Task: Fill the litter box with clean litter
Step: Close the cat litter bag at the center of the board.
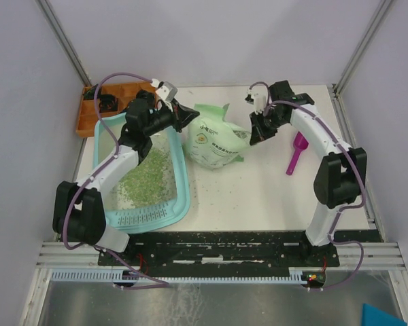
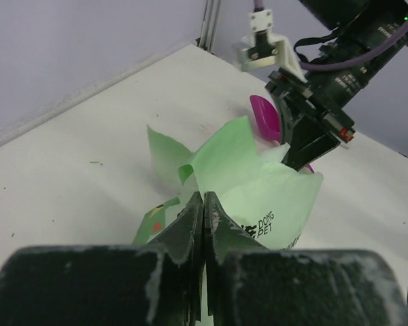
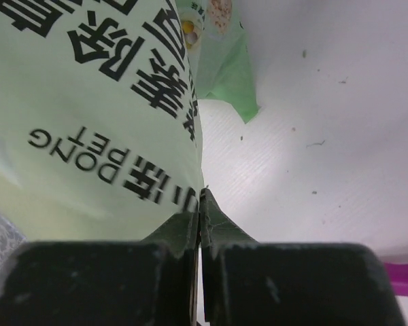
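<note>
The light-teal litter box [image 1: 148, 218] lies on the left of the table, with a patch of green clean litter [image 1: 144, 175] in its middle. To its right stands the pale green printed litter bag [image 1: 216, 141], its top crumpled. My left gripper [image 1: 183, 117] is shut on the bag's upper left flap; in the left wrist view its fingertips [image 2: 204, 198] pinch the green film of the bag [image 2: 272, 204]. My right gripper [image 1: 253, 134] is shut on the bag's right edge, and its fingertips [image 3: 200, 195] press together against the printed bag [image 3: 88, 102].
A magenta scoop [image 1: 296, 153] lies on the table right of the bag, under the right arm. An orange compartment tray [image 1: 98, 109] sits at the back left corner, behind the litter box. Loose granules are scattered on the white table [image 1: 258, 197]. Walls enclose the back and both sides.
</note>
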Robot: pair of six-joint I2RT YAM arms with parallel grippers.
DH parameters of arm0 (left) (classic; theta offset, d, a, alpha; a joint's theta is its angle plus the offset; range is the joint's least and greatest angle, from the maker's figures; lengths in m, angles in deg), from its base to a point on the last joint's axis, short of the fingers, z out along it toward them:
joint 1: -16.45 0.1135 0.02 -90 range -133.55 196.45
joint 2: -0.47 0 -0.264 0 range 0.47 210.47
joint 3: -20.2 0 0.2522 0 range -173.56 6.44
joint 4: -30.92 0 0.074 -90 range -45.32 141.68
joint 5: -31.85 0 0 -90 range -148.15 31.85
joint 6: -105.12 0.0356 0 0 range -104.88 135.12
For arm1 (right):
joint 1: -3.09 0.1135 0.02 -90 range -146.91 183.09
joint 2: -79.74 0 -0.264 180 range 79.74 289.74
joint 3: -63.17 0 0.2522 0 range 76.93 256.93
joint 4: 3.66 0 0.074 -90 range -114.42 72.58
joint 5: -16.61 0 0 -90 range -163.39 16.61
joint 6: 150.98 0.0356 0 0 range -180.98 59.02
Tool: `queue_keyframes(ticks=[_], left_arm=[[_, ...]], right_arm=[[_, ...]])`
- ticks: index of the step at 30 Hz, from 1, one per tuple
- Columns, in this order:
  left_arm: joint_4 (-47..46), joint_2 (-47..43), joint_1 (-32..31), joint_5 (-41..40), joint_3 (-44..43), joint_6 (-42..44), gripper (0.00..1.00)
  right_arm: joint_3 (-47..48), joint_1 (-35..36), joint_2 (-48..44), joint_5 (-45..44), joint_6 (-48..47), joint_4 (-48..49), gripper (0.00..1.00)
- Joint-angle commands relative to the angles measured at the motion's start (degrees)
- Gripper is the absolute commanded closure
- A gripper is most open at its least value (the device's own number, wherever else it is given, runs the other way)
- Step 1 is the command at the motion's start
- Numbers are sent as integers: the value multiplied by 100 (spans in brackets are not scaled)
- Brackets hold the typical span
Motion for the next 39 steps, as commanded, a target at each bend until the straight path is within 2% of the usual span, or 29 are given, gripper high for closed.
queue_keyframes(ticks=[1, 4, 7, 13, 16, 17, 18, 19, 21, 23, 29, 35, 39], left_arm=[[-467, -135, 416, 573, -242, -572, 97], [57, -9, 430, 840, -796, -696, 97], [356, 226, 437, 1036, -1351, -936, 97], [493, 604, 432, 843, -1442, -1355, 97], [711, 678, 435, 870, -1374, -1446, 97], [782, 642, 437, 874, -1350, -1448, 97], [830, 572, 437, 834, -1298, -1449, 97], [843, 475, 435, 796, -1243, -1438, 97], [1037, 300, 436, 619, -1203, -1286, 97], [1361, 153, 451, 520, -1257, -1102, 97], [1859, -147, 484, 220, -1157, -829, 97], [1925, -298, 650, -63, -792, -785, 97], [2204, -308, 692, -158, -718, -707, 97]], right_arm=[[-193, -657, -808, 82, 61, -189, 98], [-249, -1057, -1095, 446, -85, -397, 98], [-430, -1164, -1418, 595, -403, -615, 98], [-1313, -1167, -1847, 1333, -1233, -818, 98], [-1800, -1163, -2137, 1103, -1628, -553, 97], [-1993, -1175, -2253, 974, -1786, -396, 90], [-2183, -1179, -2418, 880, -1997, -165, 73], [-2404, -1183, -2596, 788, -2258, 116, 64], [-2899, -1188, -3018, 623, -2882, 821, 51], [-2991, -1187, -3115, 598, -3321, 1114, 44], [-2638, -1288, -2361, 1309, -3346, 1691, 44], [-2411, -1317, -1842, 2937, -3470, 2194, 46], [-2291, -1366, -1634, 3900, -3806, 1927, 47]])
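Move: The right hand, shut on the litter bag's right edge, has the bag's middle about 10 cm to its left, some 2 cm back and 6 cm lower. The purple scoop lies roughly 16 cm to its right, 2 cm back and 14 cm down. From the left hand, shut at the bag's upper left edge, the bag's middle is about 7 cm right, 4 cm back and 18 cm lower; the litter box's middle is some 17 cm left, 9 cm back and 27 cm below. Up and to the right by about 7 cm, the right hand goes shut, then swings back and down, opens and lets go of the bag's edge; open, it comes forward and a little left to just short of the bag's right corner, fingers tipping up to point farther left and forward. The left hand keeps its pinch, turns some 20 degrees and ends drawing left. ##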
